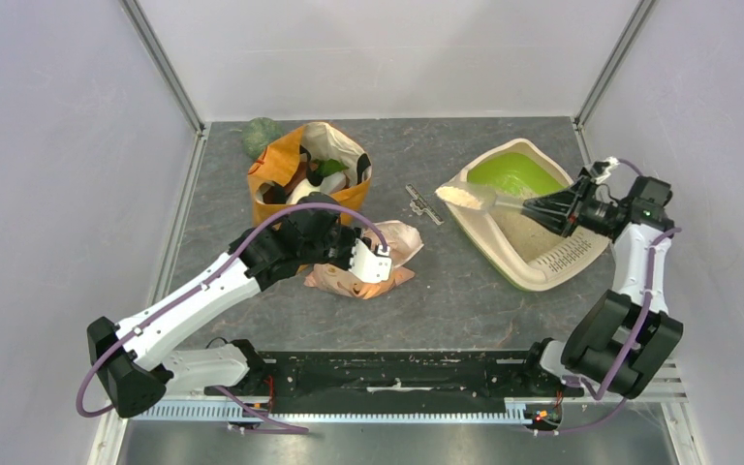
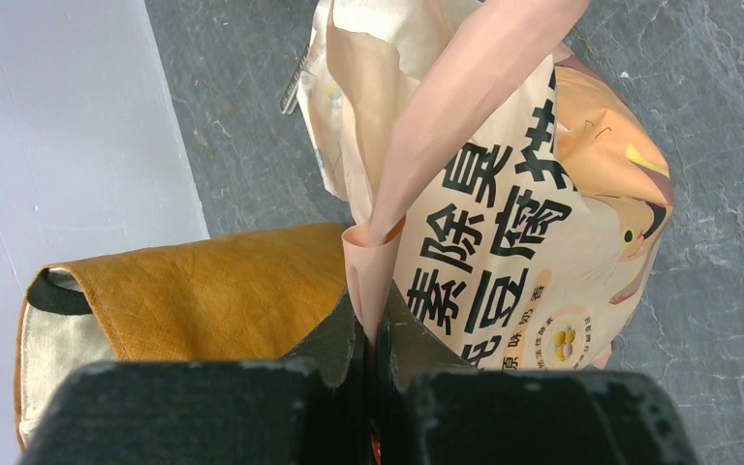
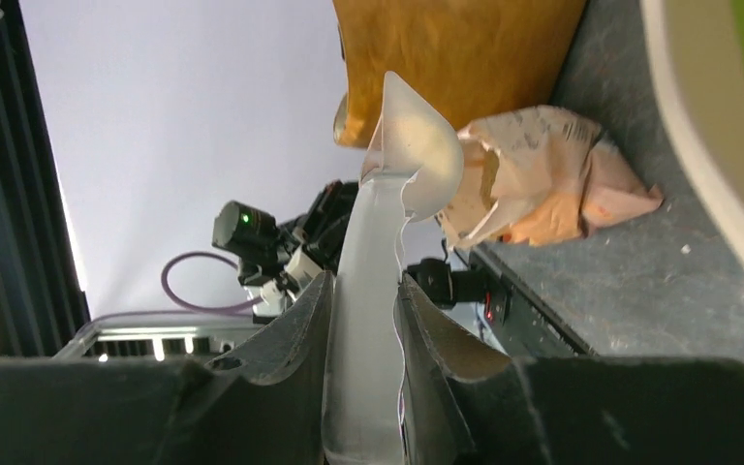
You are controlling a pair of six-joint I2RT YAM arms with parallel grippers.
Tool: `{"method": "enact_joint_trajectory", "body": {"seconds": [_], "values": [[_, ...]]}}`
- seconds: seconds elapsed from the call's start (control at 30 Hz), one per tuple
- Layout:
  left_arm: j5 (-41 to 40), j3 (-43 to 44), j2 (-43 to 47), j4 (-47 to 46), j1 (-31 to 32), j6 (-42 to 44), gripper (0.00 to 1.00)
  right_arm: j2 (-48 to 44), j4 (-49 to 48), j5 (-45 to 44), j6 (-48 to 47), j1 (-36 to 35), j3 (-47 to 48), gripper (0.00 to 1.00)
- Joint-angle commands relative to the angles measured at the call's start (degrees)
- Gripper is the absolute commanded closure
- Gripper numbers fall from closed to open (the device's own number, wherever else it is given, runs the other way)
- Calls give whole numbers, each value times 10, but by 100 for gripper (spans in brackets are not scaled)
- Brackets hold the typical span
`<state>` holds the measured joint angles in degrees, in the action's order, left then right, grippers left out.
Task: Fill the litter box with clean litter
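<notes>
The cream litter box (image 1: 492, 231) lies at the right, its lime-green floor bare at the far end and its slotted grille (image 1: 567, 257) at the near end. Clean litter (image 1: 526, 232) covers part of its floor. My right gripper (image 1: 554, 208) is shut on the handle of a translucent scoop (image 1: 472, 197), (image 3: 387, 223). The scoop's bowl holds pale granules and hangs over the box's left rim. My left gripper (image 1: 373, 262), (image 2: 376, 320) is shut on a folded edge of the peach litter bag (image 1: 397, 247), (image 2: 504, 223), which slumps on the table.
An orange paper shopping bag (image 1: 281, 165), (image 2: 203, 291) stuffed with items stands behind the litter bag, a green object (image 1: 260, 136) beyond it. A small metal clip (image 1: 424, 205) lies between the bags and the box. Walls enclose the table on three sides.
</notes>
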<state>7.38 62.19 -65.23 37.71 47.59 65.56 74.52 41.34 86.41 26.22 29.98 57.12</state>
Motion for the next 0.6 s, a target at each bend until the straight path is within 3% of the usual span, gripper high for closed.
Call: {"method": "enact_joint_trajectory", "body": {"seconds": [0.0, 0.23, 0.33, 0.37, 0.57], "values": [[9, 23, -2, -4, 0, 18, 98, 28, 7, 26, -15, 49, 57, 100], [8, 21, 1, -4, 1, 20, 98, 81, 46, -41, -68, 115, 116, 100], [6, 21, 1, -4, 0, 21, 98, 140, 285, -114, -317, 122, 214, 100], [6, 21, 2, -4, 0, 21, 98, 159, 326, -139, -354, 125, 229, 100], [6, 15, 4, -3, 0, 19, 98, 139, 257, -323, -350, 136, 227, 100]]}}
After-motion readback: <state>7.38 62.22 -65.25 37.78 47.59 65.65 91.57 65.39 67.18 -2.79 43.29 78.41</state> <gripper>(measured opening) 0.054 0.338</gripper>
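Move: The right hand holds the loaded scoop out to its left. The litter box's middle lies some 7 cm ahead of the hand, 6 cm to its right and 22 cm below. Low down, the peach litter bag is about 28 cm to the left and 2 cm back, and the metal clip about 18 cm left and 13 cm ahead. From the left hand, the box is roughly 13 cm ahead, 41 cm to the right and 18 cm lower. Still pinching the scoop's handle, the right hand carries it about 12 cm to the right and 4 cm forward, bringing the scoop head in over the litter box. It keeps nearly level at first, then sinks some 5 cm late on, as the wrist swings about 15 degrees clockwise and tips the scoop end down. ##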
